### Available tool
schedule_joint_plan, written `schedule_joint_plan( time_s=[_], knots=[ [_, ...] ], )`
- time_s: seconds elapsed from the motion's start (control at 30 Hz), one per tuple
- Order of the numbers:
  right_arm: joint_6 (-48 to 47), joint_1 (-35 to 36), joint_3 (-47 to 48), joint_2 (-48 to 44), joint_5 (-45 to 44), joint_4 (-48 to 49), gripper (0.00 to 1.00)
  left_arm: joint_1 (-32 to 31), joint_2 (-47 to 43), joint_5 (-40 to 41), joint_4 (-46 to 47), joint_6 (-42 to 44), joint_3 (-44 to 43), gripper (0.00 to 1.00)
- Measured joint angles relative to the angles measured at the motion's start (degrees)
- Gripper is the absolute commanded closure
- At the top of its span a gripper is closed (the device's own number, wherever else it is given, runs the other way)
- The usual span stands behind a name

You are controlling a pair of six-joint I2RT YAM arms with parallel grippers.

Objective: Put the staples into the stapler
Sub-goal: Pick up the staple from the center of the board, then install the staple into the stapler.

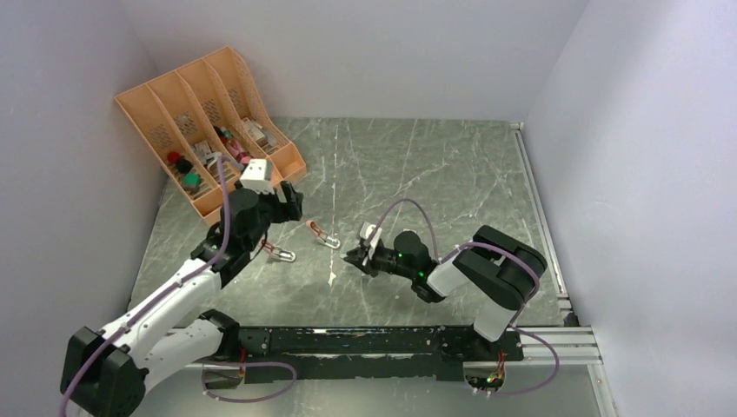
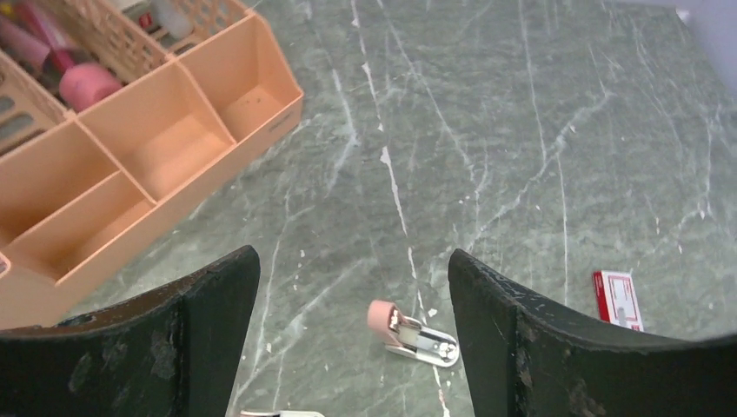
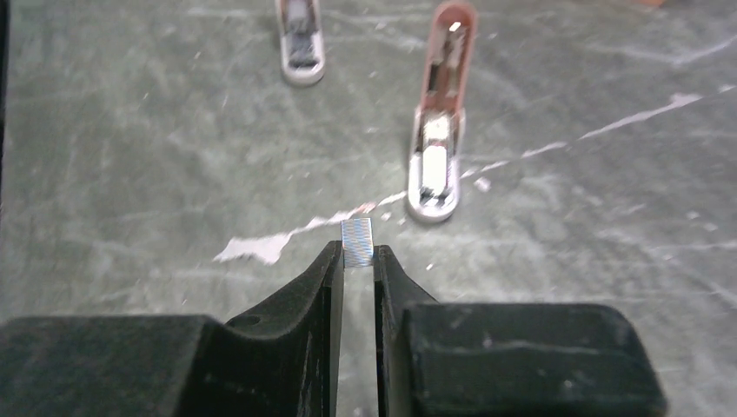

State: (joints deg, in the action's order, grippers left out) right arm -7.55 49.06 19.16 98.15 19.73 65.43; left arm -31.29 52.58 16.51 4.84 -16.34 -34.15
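Note:
A short silvery strip of staples (image 3: pixel 357 241) is pinched at the tips of my right gripper (image 3: pixel 357 252), which is shut on it just above the table. Ahead of it lies a pink stapler (image 3: pixel 439 113), opened out flat with its metal channel showing; the top view shows it as (image 1: pixel 323 233). A second pink stapler (image 3: pixel 300 39) lies farther off. My left gripper (image 2: pixel 352 261) hangs open above the near stapler (image 2: pixel 413 334), holding nothing. The red-and-white staple box (image 2: pixel 617 300) lies on the table to its right.
An orange desk organizer (image 1: pixel 209 130) with several compartments of small items stands at the back left, close behind my left gripper (image 1: pixel 287 204). The second stapler (image 1: pixel 280 252) lies under the left arm. Walls close in the marble table on three sides.

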Motion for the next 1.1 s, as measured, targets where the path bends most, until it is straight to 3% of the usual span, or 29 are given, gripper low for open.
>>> schedule_joint_plan(
  time_s=[0.17, 0.33, 0.6, 1.1],
  knots=[
    [0.0, -1.3, 4.3, -0.8, -1.3, -2.6, 0.87, 10.6, 4.6, -11.0, 3.3, -6.5, 1.0, 0.16],
    [-0.3, -1.6, 9.4, -0.8, -2.6, -8.5, 0.87, 15.0, 9.8, -19.6, 7.3, -10.5, 2.0, 0.18],
    [0.0, -1.7, 15.3, 0.9, -4.5, -14.1, 0.88, 16.2, 13.1, -27.5, 12.0, -13.7, 4.8, 0.17],
    [3.4, -1.6, 19.3, 2.6, -6.6, -20.9, 0.88, 16.2, 17.8, -33.0, 21.2, -16.3, 10.1, 0.18]
  ],
)
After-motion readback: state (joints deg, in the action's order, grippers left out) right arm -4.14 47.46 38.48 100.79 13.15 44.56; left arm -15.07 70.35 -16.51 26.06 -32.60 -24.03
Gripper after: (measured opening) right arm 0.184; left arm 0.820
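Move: The open stapler I'm bringing the staple strip to lies about 7 cm ahead of my right hand, 5 cm to its left and some 3 cm below. The second stapler sits roughly 16 cm left and 2 cm ahead of that hand, the staple box some 15 cm right and 7 cm ahead. From my left hand, the open stapler is about 7 cm right, 1 cm back and 19 cm down, and the second stapler is 4 cm left and 5 cm back. Keeping the strip pinched, I carry it about 7 cm forward and half as far left with my right hand, up and then a little down, turning slightly clockwise until it hovers by the open stapler's tray. My empty left hand swings briefly forward, then drops towards the same stapler, some 9 cm in all, easing back and right, fingers wide, left side rolling down and tips dipping. ##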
